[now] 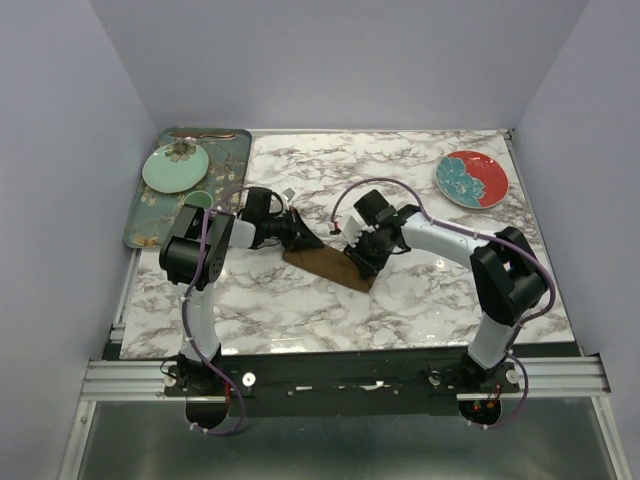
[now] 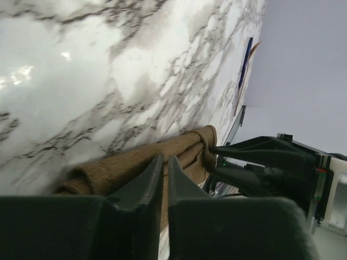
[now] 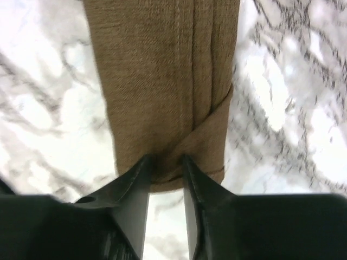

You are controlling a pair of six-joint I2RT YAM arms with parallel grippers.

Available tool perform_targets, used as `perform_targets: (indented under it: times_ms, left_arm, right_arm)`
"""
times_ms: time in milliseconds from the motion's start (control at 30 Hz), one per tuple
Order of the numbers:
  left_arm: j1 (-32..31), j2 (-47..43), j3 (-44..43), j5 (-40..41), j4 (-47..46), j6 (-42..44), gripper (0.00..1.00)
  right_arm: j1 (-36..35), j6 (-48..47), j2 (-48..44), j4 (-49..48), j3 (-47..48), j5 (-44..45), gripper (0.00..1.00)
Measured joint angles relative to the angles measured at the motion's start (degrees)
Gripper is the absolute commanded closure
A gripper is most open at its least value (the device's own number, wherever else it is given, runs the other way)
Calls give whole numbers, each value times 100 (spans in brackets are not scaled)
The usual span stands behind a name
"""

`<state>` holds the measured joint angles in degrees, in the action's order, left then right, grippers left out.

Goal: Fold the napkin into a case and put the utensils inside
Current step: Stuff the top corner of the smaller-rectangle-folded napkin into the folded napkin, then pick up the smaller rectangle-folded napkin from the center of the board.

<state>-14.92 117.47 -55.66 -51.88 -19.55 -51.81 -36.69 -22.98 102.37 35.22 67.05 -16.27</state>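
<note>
The napkin (image 1: 326,266) lies on the marble as a narrow brown case, running from my left gripper (image 1: 303,240) down to my right gripper (image 1: 357,262). In the left wrist view the rolled cloth (image 2: 124,162) runs away from the gripper (image 2: 164,158), whose jaws are pressed together with nothing between them. In the right wrist view the gripper (image 3: 165,158) stands a little open at the cloth's near end (image 3: 162,70); its tips touch the edge and marble shows between them. A copper-brown utensil (image 1: 205,133) lies on the tray's far edge.
A dark floral tray (image 1: 150,215) at the left holds a pale green plate (image 1: 175,167) and a small green cup (image 1: 197,200). A red and teal plate (image 1: 471,179) sits at the far right. Walls close in the table on three sides.
</note>
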Motion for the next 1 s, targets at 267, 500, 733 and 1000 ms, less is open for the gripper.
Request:
perform_targets:
  times_ms: [267,500,733,1000]
  left_arm:
    - [11,-896,-621,-55,422,142,52]
    - [348,-1917,-1108,-57,1198,1001,48]
    - [667,-2629,-1235,28,2717,2389,41]
    - [654,-3423,-1012,63,3407,3136,39]
  right_arm:
    - [181,63,-680,671,920,-476,42]
    - [393,227,162,706,1899,-1001,42]
    - [577,334,1178,861,2363,-1471,37]
    - [671,251,1744,966,2608,-1781,37]
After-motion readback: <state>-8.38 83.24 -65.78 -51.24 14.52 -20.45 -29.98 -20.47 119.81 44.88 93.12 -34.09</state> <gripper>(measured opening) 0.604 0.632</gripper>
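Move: The folded napkin's middle lies about 5 cm back and 2 cm to the right of the left hand, some 2 cm below it, with the closed fingertips at the far long edge. From the right hand, low over the right end, the middle is roughly 8 cm left, 2 cm ahead and 2 cm lower. The green cup stands about 28 cm left and 8 cm ahead of the left hand. Straight up first, the left hand comes away from the napkin's far edge, opening, then drifts left, ending nearly 20 cm higher with its wrist rolled some 35 degrees. The right hand hops forward and left from the napkin's right end, up and back down to the far long edge, opening further and tilting slightly. ##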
